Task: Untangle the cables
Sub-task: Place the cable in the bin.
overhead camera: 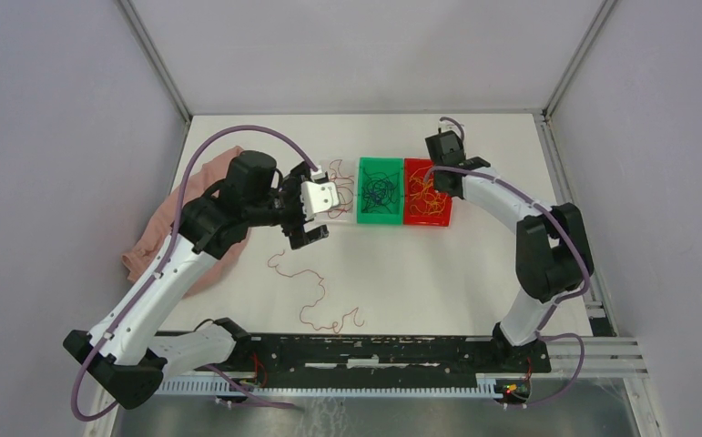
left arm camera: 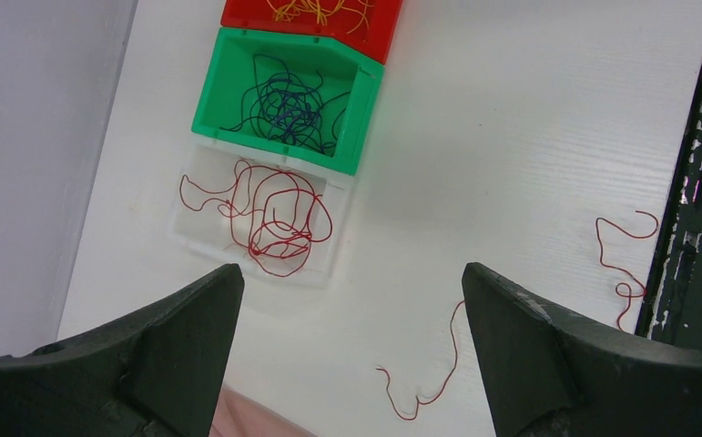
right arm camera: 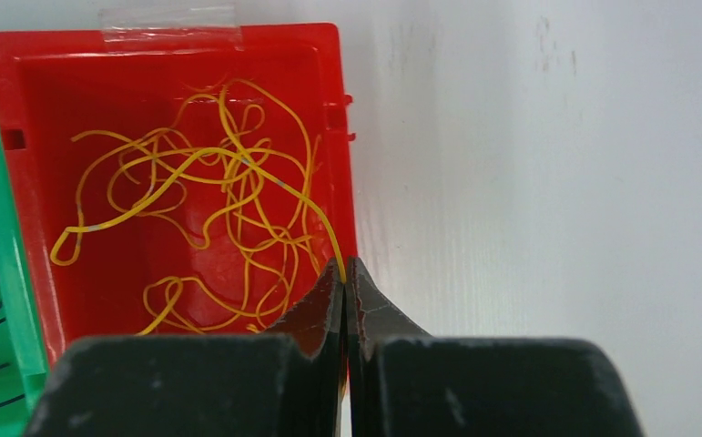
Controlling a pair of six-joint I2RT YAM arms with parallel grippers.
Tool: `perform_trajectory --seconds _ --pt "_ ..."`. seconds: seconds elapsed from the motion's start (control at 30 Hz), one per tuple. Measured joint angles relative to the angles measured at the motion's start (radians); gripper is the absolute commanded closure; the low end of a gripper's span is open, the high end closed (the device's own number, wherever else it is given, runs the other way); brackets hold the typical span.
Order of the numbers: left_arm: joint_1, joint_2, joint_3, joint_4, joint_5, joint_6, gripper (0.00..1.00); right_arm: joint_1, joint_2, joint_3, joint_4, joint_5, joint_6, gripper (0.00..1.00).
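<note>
A loose red cable (overhead camera: 315,291) winds across the white table (overhead camera: 438,273), and parts of it (left arm camera: 438,373) show in the left wrist view. More red cables (left arm camera: 269,218) lie in a clear tray (left arm camera: 203,173). Dark cables (left arm camera: 288,105) fill the green bin (left arm camera: 361,127). Yellow cables (right arm camera: 210,200) sit in the red bin (right arm camera: 46,91). My left gripper (left arm camera: 351,273) hangs open above the table, just short of the clear tray, holding nothing. My right gripper (right arm camera: 345,266) is shut on a yellow cable (right arm camera: 321,221) at the red bin's right wall.
A pink cloth (overhead camera: 169,228) lies crumpled at the table's left, under my left arm. The three containers stand side by side at the back middle. A black rail (overhead camera: 374,350) runs along the near edge. Grey walls enclose the table.
</note>
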Motion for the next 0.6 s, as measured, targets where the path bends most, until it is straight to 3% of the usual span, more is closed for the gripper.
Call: perform_trajectory --seconds 0.43,0.47,0.53,0.6 --pt "0.0 0.008 0.002 -0.002 0.0 0.02 0.03 0.039 0.221 0.167 -0.006 -0.012 -0.02 0.96" --pt "0.0 0.008 0.003 -0.003 0.0 0.022 0.03 0.04 0.24 0.172 -0.006 -0.012 -0.022 0.93" --pt "0.0 0.011 0.006 -0.012 0.0 0.024 0.02 0.04 0.268 0.178 -0.012 -0.012 -0.027 0.71" --pt "0.0 0.014 0.008 -0.022 0.0 0.031 0.01 0.04 0.276 0.179 -0.021 -0.012 -0.026 0.56"
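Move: The right hand, shut on the yellow cable, is at the red bin's right wall, slightly above the rim; the bin's middle lies about 6 cm left, 1 cm back and 6 cm below, with the yellow tangle there, some 8 cm below the hand. The green bin is about 18 cm left and 1 cm back, the clear bin about 28 cm left and 1 cm back. From the idle left hand the red bin is roughly 24 cm right, 14 cm ahead and 25 cm below. Sweeping left and forward first, about 3 cm each way, the right hand brings the pinched yellow cable in from the red bin's right wall, then plunges nearly 6 cm into the bin. The fingers tip some 5 degrees further downward and, late in the descent, part to about a fifth of their opening, easing their pinch on the cable. ##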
